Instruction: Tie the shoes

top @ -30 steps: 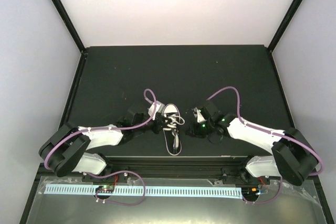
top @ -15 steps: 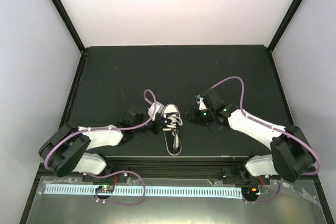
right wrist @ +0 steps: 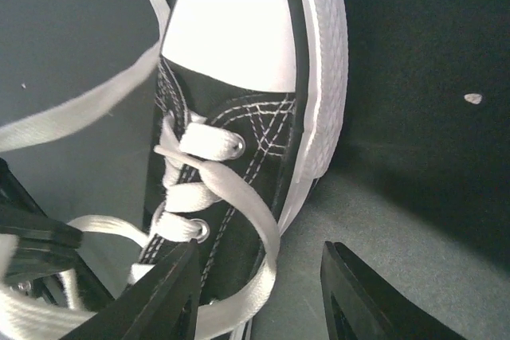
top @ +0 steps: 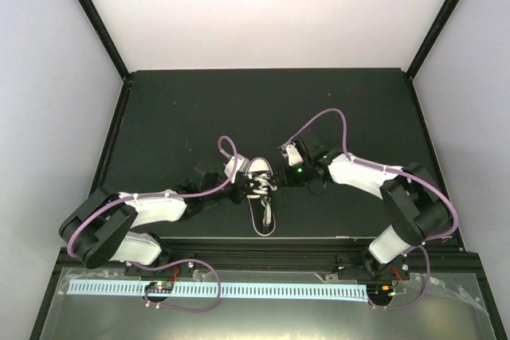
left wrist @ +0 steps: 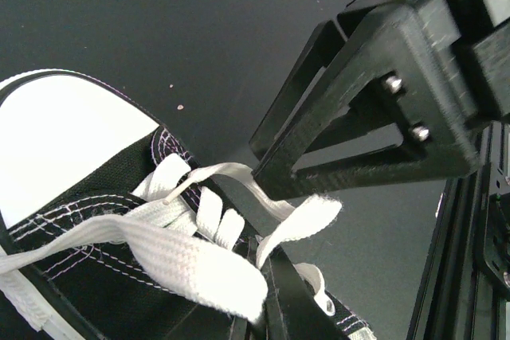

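Note:
The shoe (top: 262, 211) is a small black sneaker with a white toe cap, lying midway along the near edge of the table with its toe pointing away from me. My left gripper (top: 241, 189) sits against its left side. In the left wrist view this gripper (left wrist: 268, 212) is shut on a white lace (left wrist: 312, 214) just above the shoe (left wrist: 68, 145). My right gripper (top: 280, 177) is at the shoe's right side near the toe. In the right wrist view it (right wrist: 260, 296) stands open. A loose lace loop (right wrist: 256, 224) hangs off the shoe (right wrist: 239, 37) between its fingers, not pinched.
The black table (top: 199, 109) is walled by pale panels at the back and sides. A dark rail (top: 263, 241) runs along the near edge just behind the shoe's heel. Purple cables arch above both wrists.
My right gripper has opened and swung left and away from me, up against the shoe's toe side. The left gripper and the shoe have stayed put.

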`<state>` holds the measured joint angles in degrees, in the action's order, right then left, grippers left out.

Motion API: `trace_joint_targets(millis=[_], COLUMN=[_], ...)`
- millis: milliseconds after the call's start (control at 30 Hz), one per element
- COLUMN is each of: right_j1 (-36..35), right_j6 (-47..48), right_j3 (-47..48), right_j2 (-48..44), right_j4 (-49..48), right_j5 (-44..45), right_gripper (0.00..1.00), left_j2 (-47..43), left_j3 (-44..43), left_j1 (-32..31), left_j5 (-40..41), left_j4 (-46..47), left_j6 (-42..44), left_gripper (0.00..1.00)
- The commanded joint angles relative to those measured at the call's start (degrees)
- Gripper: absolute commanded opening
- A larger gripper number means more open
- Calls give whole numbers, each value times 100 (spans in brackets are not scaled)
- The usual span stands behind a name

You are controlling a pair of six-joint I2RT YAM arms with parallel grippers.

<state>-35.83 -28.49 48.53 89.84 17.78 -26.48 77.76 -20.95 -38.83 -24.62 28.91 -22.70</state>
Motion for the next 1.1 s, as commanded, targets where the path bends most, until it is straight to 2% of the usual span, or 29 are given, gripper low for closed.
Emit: trace_joint_targets(millis=[0,133,267,533,633,733,900,1067], right_j1=[-15,-12,-12,137,131,68,-659,-1753], right_j6=[331,311,264,132,234,299,469,505], right_j3=[69,60,66,-405,-695,-1085,-1281,-1495], right_j2=[240,272,265,-880,-1446,-2153,-3099,-2941], right_j4=[-233,-392,-491,-559,-797,-1312,-1437,-1501], right_j5=[-195,-232,-205,707,414,-283,-735,-576], right_gripper=[42,30,3,2,2,2,2,2], left_j2=[-23,-41,-47,-75,-96,-75,-7,-73], left_j3=[12,4,3,3,-28,-145,-327,-350], left_j1=[10,14,15,10,19,23,22,28], left_j5=[68,80,96,158,231,239,223,135], left_j4=[39,2,-1,19,-10,-119,-292,-229], left_j6=[37,55,39,-24,-138,-167,-176,-142], left_gripper=[2,2,2,2,2,2,2,2])
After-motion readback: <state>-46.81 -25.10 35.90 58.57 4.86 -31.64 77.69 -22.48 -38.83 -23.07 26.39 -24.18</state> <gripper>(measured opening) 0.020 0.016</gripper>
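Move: The loose lace end's bend hangs between the right hand's open fingers, roughly 1 cm below and 1 cm to its left. From the right hand, the left fingers are some 6 cm left and 2 cm back; the toe cap lies about 4 cm ahead, 4 cm left and 4 cm lower, and the crossed laces 4 cm left, 1 cm back and 3 cm lower. From the left hand that bend is about 2 cm ahead, 5 cm right and 2 cm below. Down by just over 1 cm goes the right hand first, closing its fingers on the loose lace near its free end. It then climbs some 13 cm and sweeps back about 9 cm towards the robot, with a little leftward drift late on, drawing the lace along while the wrist swings the fingers up some 35 degrees. The left hand stays beside the shoe and keeps its loop pinched. ##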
